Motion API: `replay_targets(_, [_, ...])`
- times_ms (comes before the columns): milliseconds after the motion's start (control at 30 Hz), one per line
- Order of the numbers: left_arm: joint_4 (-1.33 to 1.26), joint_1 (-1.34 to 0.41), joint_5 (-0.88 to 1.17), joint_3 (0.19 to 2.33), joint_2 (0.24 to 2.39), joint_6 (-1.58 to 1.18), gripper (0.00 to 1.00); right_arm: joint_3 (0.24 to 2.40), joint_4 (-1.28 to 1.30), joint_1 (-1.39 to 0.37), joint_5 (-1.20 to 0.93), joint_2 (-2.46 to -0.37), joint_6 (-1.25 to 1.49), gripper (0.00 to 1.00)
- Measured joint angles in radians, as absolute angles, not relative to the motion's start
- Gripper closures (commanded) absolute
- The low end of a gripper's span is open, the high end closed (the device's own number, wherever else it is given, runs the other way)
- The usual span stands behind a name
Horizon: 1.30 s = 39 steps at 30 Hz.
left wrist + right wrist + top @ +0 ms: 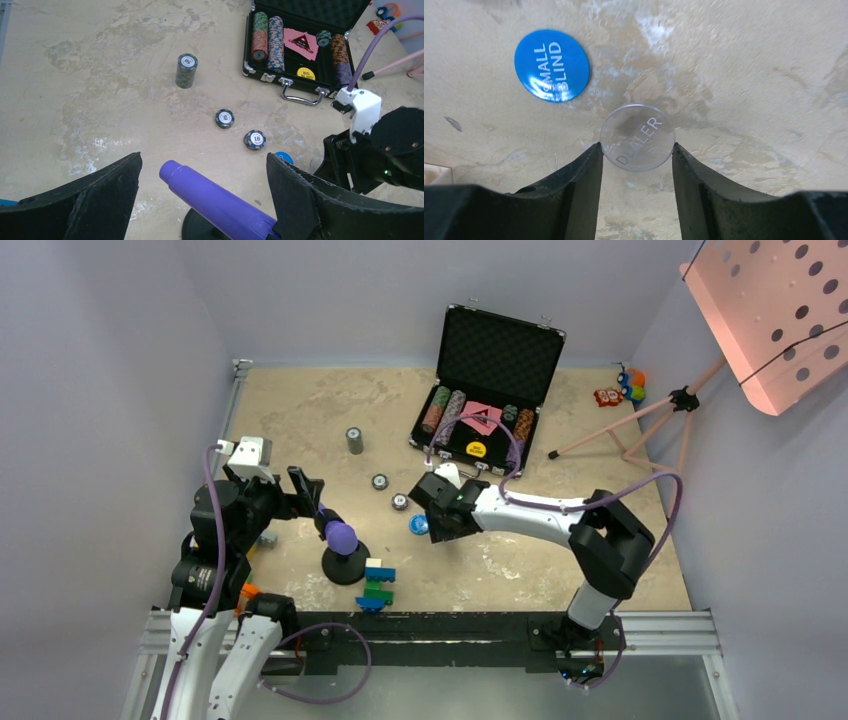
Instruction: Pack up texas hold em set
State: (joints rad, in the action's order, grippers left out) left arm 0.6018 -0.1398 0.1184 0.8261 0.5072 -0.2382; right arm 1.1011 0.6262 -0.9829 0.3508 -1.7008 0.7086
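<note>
The black case (500, 348) stands open at the back, with chip rows, pink cards (301, 42) and a yellow button (305, 74) in its tray. On the table lie a chip stack (354, 440), two single chips (225, 118) (255, 139) and a blue "small blind" button (552, 65). My right gripper (637, 145) points down at the table, its fingertips (596, 150) pressed against both edges of the clear "dealer" button (637, 137). My left gripper (203, 156) hangs wide open at the left, straddling the purple-tipped object (210, 200) without gripping it.
A toy-brick figure (378, 585) stands beside the purple object's black round base (345, 566) near the front edge. A pink perforated board (770, 310) on a tripod stand leans in at the right. Small colourful toys (625, 388) lie right of the case.
</note>
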Motion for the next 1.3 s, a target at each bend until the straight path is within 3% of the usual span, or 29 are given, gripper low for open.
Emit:
replay_targets(333, [0.602,-0.140,0.118,0.826,0.507,-0.238,0.03,1.247,0.604,-0.702,0.347,-1.657,0.537,0.55])
replay_targets(567, [0.602,-0.140,0.118,0.826,0.507,-0.239,0.02,1.437,0.575,-0.564,0.326,-1.773,0.430,0.55])
replay_targets(900, [0.602,-0.140,0.118,0.826,0.508,-0.239,0.02,1.605,0.577,-0.480,0.267,-1.991,0.364,0.55])
replay_targets(1300, [0.602,-0.140,0.118,0.826,0.508,-0.239,0.02,1.695,0.585,-0.447,0.241,-2.094,0.338,0.55])
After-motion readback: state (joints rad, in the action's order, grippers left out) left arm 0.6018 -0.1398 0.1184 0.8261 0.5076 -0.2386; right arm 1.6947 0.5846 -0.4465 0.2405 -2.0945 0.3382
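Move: Ahead in the open case lies the yellow big blind button, over which the held dealer button is to go: about 24 cm forward of the right hand, 7 cm to its right and some 2 cm lower. The pink cards lie about 8 cm beyond it, and the blue chip row some 7 cm farther out and 6 cm left of it. The small blind sits 3 cm ahead of the right hand and 6 cm to its left. From the left hand, the big blind is roughly 24 cm ahead, 38 cm right and 25 cm down. Carrying the clear dealer button, still pinched by its edges, the right hand swings quickly forward some 25 cm and 7 cm to the right, over the case's front edge. It arcs up about 9 cm on the way, then sinks 5 to 6 cm over the big blind, slowing, with the wrist turned about 10 degrees clockwise and the grip kept. ##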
